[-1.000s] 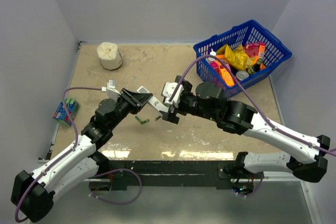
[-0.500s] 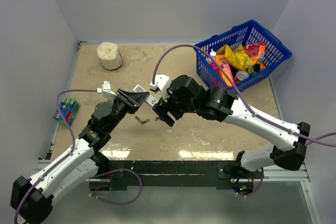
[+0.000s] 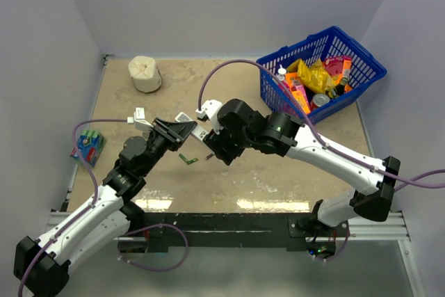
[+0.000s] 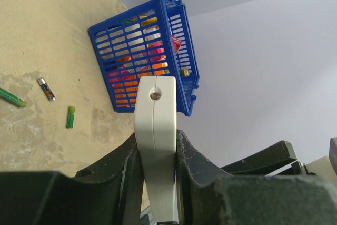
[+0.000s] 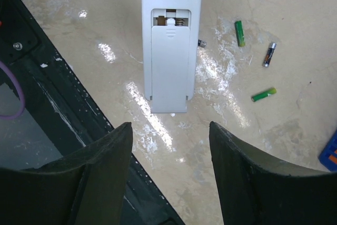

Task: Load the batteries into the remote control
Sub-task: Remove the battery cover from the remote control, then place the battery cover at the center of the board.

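Observation:
My left gripper [image 4: 156,156] is shut on the remote control [image 4: 155,130], a slim white bar held above the table [image 3: 292,172] with its free end toward the right arm. In the right wrist view the remote control [image 5: 171,3] shows its back. Its cover [image 5: 169,61] is slid partly down, baring a spring at the top of the compartment. My right gripper [image 5: 171,130] hangs open just short of the remote's end, holding nothing. Four loose batteries lie on the table: two green ones and two dark ones.
A blue basket [image 3: 368,67] full of packets stands at the back right. A white roll [image 3: 144,73] sits at the back left. A wrapped pack of green cells [image 3: 87,145] lies at the left edge. The black front rail [image 5: 63,88] runs along the front edge of the table.
The right arm has lowered and turned its gripper, and its jaws have narrowed while staying open. The left arm has barely shifted and keeps its hold.

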`<state>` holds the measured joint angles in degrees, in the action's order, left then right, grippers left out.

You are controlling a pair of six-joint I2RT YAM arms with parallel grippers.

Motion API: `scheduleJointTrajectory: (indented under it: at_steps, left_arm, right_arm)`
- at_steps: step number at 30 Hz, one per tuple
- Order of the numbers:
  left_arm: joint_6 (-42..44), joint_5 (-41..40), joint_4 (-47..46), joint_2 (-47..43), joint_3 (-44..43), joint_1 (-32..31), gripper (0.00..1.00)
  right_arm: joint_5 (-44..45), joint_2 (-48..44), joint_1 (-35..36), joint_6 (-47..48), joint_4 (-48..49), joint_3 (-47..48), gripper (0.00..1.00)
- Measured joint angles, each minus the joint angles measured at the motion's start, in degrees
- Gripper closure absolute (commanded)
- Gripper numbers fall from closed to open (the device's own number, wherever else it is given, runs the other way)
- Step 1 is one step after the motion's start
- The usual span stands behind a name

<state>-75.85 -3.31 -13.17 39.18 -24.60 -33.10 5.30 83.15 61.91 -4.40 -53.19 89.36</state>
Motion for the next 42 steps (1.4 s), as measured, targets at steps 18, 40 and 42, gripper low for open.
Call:
scheduleJointTrajectory:
  at_steps: [18,40,42]
  left_arm:
    - [0.0,0.0,0.4,-0.4,0.0,0.0,1.00]
    - [3.1,-5.1,3.3,-0.9,-0.7,0.2,1.00]
    - [4.2,-6.1,4.2,-0.9,-1.1,0.5,1.00]
  right_arm:
    - [1.3,4.3,-0.1,-0.1,0.7,0.7,0.53]
    - [1.7,3.8,-0.1,1.0,1.6,-2.4,0.89]
    - [1.7,3.2,-0.1,1.0,1.7,-3.9,0.89]
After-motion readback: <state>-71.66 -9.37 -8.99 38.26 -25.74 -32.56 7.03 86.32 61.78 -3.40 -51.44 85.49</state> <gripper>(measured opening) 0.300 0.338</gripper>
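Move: The remote's battery cover, slid open a little, lies about 2 cm ahead of the right hand, 3 cm to its left and 1 cm lower, its free end nearest the open fingers. Roughly 20 cm below the right hand, the black battery is some 13 cm forward and 5 cm left; the green pair is about 11 cm forward and 14 cm left. From the left hand, still gripping the remote, the cover is about 3 cm back, 5 cm right and 3 cm lower. Down about 2 cm and slightly forward and left, the right hand brings its fingers around the cover's free end, halts and closes on it, pinching it by the edges. It then draws the cover down and to the right along the remote, some 2 cm, while the left hand keeps its grip and pulls the remote about 2 cm left and slightly forward, turning a few degrees counter-clockwise. ##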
